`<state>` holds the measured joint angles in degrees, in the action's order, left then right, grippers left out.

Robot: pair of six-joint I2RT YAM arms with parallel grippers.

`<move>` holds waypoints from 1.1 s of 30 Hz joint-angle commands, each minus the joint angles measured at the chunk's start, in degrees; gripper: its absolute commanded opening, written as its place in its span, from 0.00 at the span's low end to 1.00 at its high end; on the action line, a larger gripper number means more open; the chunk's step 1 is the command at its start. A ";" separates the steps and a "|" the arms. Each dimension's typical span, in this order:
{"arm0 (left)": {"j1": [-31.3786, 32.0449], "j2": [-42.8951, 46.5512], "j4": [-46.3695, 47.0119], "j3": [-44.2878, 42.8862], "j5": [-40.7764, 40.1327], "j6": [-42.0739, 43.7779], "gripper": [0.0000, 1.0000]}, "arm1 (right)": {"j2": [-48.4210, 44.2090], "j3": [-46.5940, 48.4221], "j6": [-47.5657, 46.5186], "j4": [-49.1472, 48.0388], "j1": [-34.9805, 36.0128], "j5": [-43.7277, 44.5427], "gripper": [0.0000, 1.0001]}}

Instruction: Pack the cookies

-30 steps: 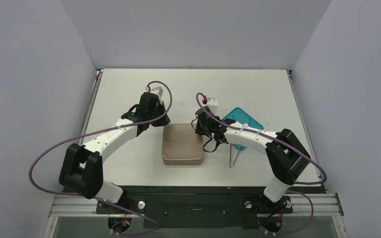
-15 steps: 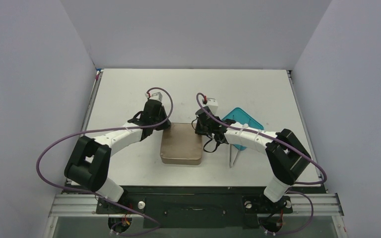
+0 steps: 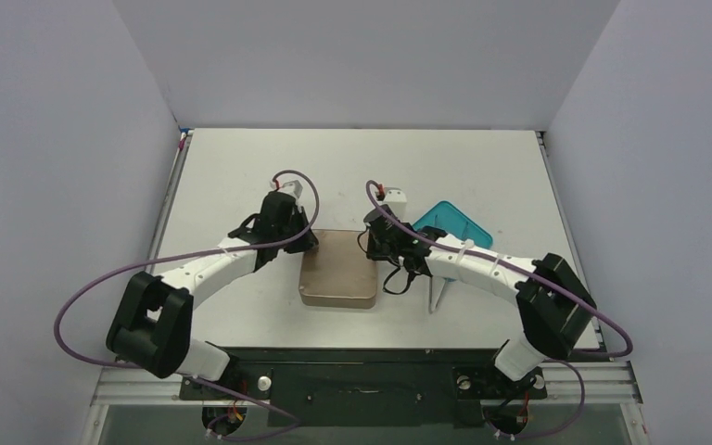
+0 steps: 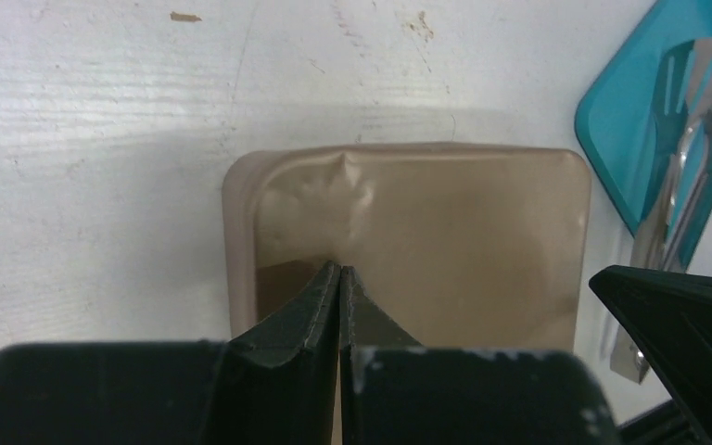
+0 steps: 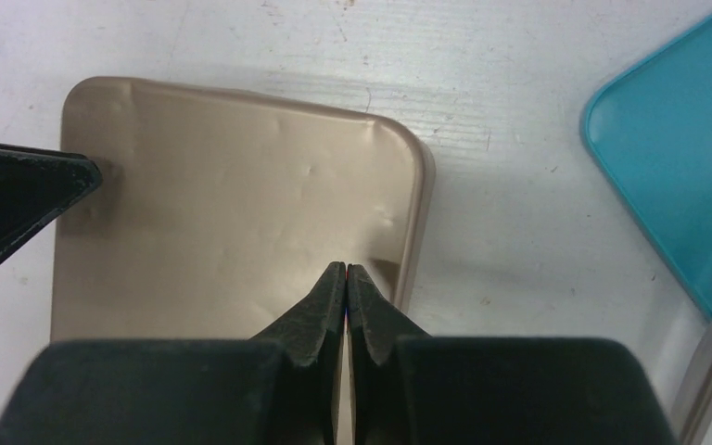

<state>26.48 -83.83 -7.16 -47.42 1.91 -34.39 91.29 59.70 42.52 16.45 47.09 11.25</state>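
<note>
The cookies are hidden from every view. A square brown tin (image 3: 338, 271) lies closed at the table's middle, its lid dented in places (image 4: 426, 222) (image 5: 232, 185). My left gripper (image 3: 304, 243) (image 4: 339, 269) is shut, nothing between its jaws, with its tips on the lid near the tin's left edge. On the opposite side my right gripper (image 3: 377, 252) (image 5: 346, 267) is also shut and empty, tips just above the lid by the right edge.
A teal square plate (image 3: 464, 225) (image 4: 630, 120) (image 5: 677, 158) lies just right of the tin. Metal tongs (image 3: 438, 287) (image 4: 677, 185) rest across the plate's near corner and onto the table.
My left arm has come down at the tin's far left corner and set its shut tips on the lid. The tin has slid slightly left. The right gripper has lifted slightly.
</note>
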 commanded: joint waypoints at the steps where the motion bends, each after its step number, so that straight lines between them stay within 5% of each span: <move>1: 0.22 6.83 -3.00 0.41 4.83 0.54 0.00 | -5.41 0.66 -1.55 2.41 3.32 3.80 0.00; 11: 5.61 18.86 -3.88 11.52 1.51 -4.35 0.00 | -6.12 -1.98 2.54 2.20 12.11 8.14 0.00; 21: 6.90 17.82 3.20 25.87 -1.42 -10.74 0.00 | -1.95 -12.99 8.94 -6.57 14.12 4.15 0.00; 33: 6.85 24.36 -3.00 21.21 -1.22 -7.37 0.04 | -4.79 -10.12 8.44 -2.87 14.84 6.85 0.00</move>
<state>33.23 -60.97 0.80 -24.32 2.22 -44.99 87.20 48.80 51.53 6.48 61.30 16.73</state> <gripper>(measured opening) 0.008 0.001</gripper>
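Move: The lid on the closed box is just under both hands' shut fingertips, which are over its far part. From the left hand, the lid's middle is about 5 cm to the right, 4 cm back and 1 cm down. From the right hand, it is some 5 cm left, 3 cm back and 2 cm down. The teal tray lies roughly 17 cm right of the right hand, 5 cm ahead and 7 cm lower; the tongs are 15 cm right of it, 2 cm back and 6 cm lower. Both hands end with shut fingertips pressing down on the near part of the lid, one towards each side. They hop back together from its far part in an arc, rising some 3.5 cm before coming down: the left goes about 9 cm straight back, the right about 8 cm back and 4 cm left. Once down, they stay nearly still, the left having rolled about 10 degrees. ##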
